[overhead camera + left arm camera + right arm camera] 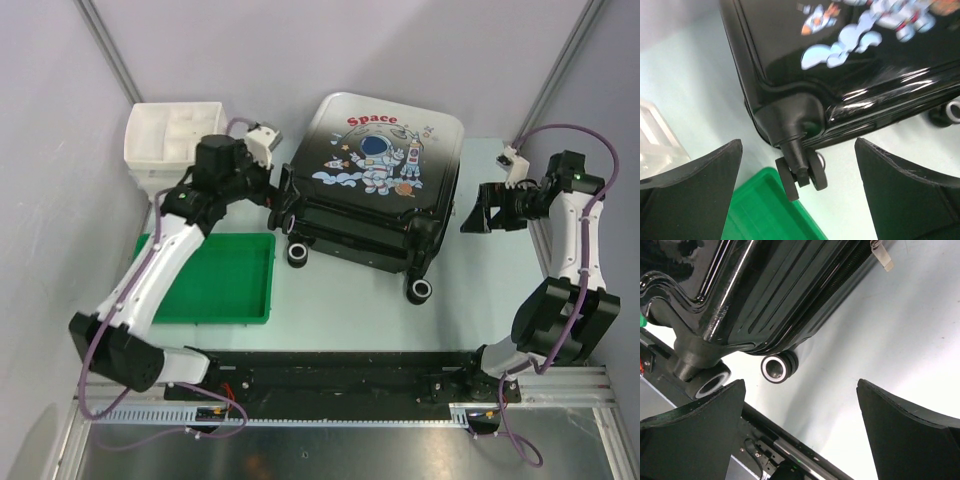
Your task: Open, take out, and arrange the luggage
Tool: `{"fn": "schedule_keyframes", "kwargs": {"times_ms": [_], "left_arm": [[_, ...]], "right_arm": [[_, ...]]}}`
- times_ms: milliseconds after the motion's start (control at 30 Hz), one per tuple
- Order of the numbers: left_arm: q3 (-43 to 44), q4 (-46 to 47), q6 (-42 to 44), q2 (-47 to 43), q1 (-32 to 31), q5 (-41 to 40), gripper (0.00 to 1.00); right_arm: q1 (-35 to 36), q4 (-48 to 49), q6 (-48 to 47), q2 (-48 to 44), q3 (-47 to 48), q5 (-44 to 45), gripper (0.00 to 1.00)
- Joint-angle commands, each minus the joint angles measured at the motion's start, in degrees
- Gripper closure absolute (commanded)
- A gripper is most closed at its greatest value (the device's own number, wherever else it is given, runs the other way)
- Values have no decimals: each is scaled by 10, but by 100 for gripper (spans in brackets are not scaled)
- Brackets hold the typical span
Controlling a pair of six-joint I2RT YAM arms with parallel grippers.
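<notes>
The luggage (380,180) lies shut at the table's middle, astronaut picture up, its black wheels (418,290) toward the near side. My left gripper (283,208) hovers at its left near corner, open, touching nothing. In the left wrist view that gripper (798,145) spans a corner wheel (802,175) below the glossy black shell (840,65). My right gripper (478,212) hangs open just off the luggage's right side. In the right wrist view the right gripper (800,385) holds nothing; the ribbed shell (765,290), a white-rimmed wheel (777,367) and a zipper pull (882,255) show above it.
A white compartmented box (165,135) stands at the back left. A flat green tray (215,280) lies left of the luggage, its corner (765,210) beside the corner wheel. A black rail (340,375) runs along the near edge. Grey walls close in the sides.
</notes>
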Motion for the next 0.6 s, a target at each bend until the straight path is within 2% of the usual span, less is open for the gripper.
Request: {"fn": "schedule_keyframes", "kwargs": {"times_ms": [0,133,267,433,533,567], "left_arm": [[-8,-29,61,49,-20,-54,0],[5,-33,79,89,-25,-67,3],[21,-44,102,131,-38,-61,17],[67,-48,137,211,-40,-47,29],[103,-48,164,242,-40,-6,42],[115,-48,170,250,-40,1,51]], "right_arm": [[-16,44,-37,0,-12,11,1],[-41,63,-63,20,-19,10,0],[-53,64,-86,44,-20,18,0],[-59,70,-106,69,-20,15,0],[-64,78,-114,75,-20,2,0],[-66,77,-120,76,-20,-1,0]]}}
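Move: The suitcase's upper left wheel housing lies about 14 cm below the open left hand, 3 cm ahead and 2 cm right. The lower left wheel is some 11 cm back, 2 cm right and 26 cm down; the green tray sits 16 cm back, 16 cm left and 30 cm below. From the right hand, the left housing is about 34 cm left, 2 cm back and 4 cm down. The left hand sinks about 13 cm and eases 3–4 cm forward onto the suitcase's upper left wheel housing, tipping its fingers further down by some 25 degrees while they close about a third of the way, until they begin to pinch the housing from both sides. Meanwhile the right hand, open and touching nothing, drifts about 5 cm right and nearly as far down, with a little forward, away from the suitcase's right side. ##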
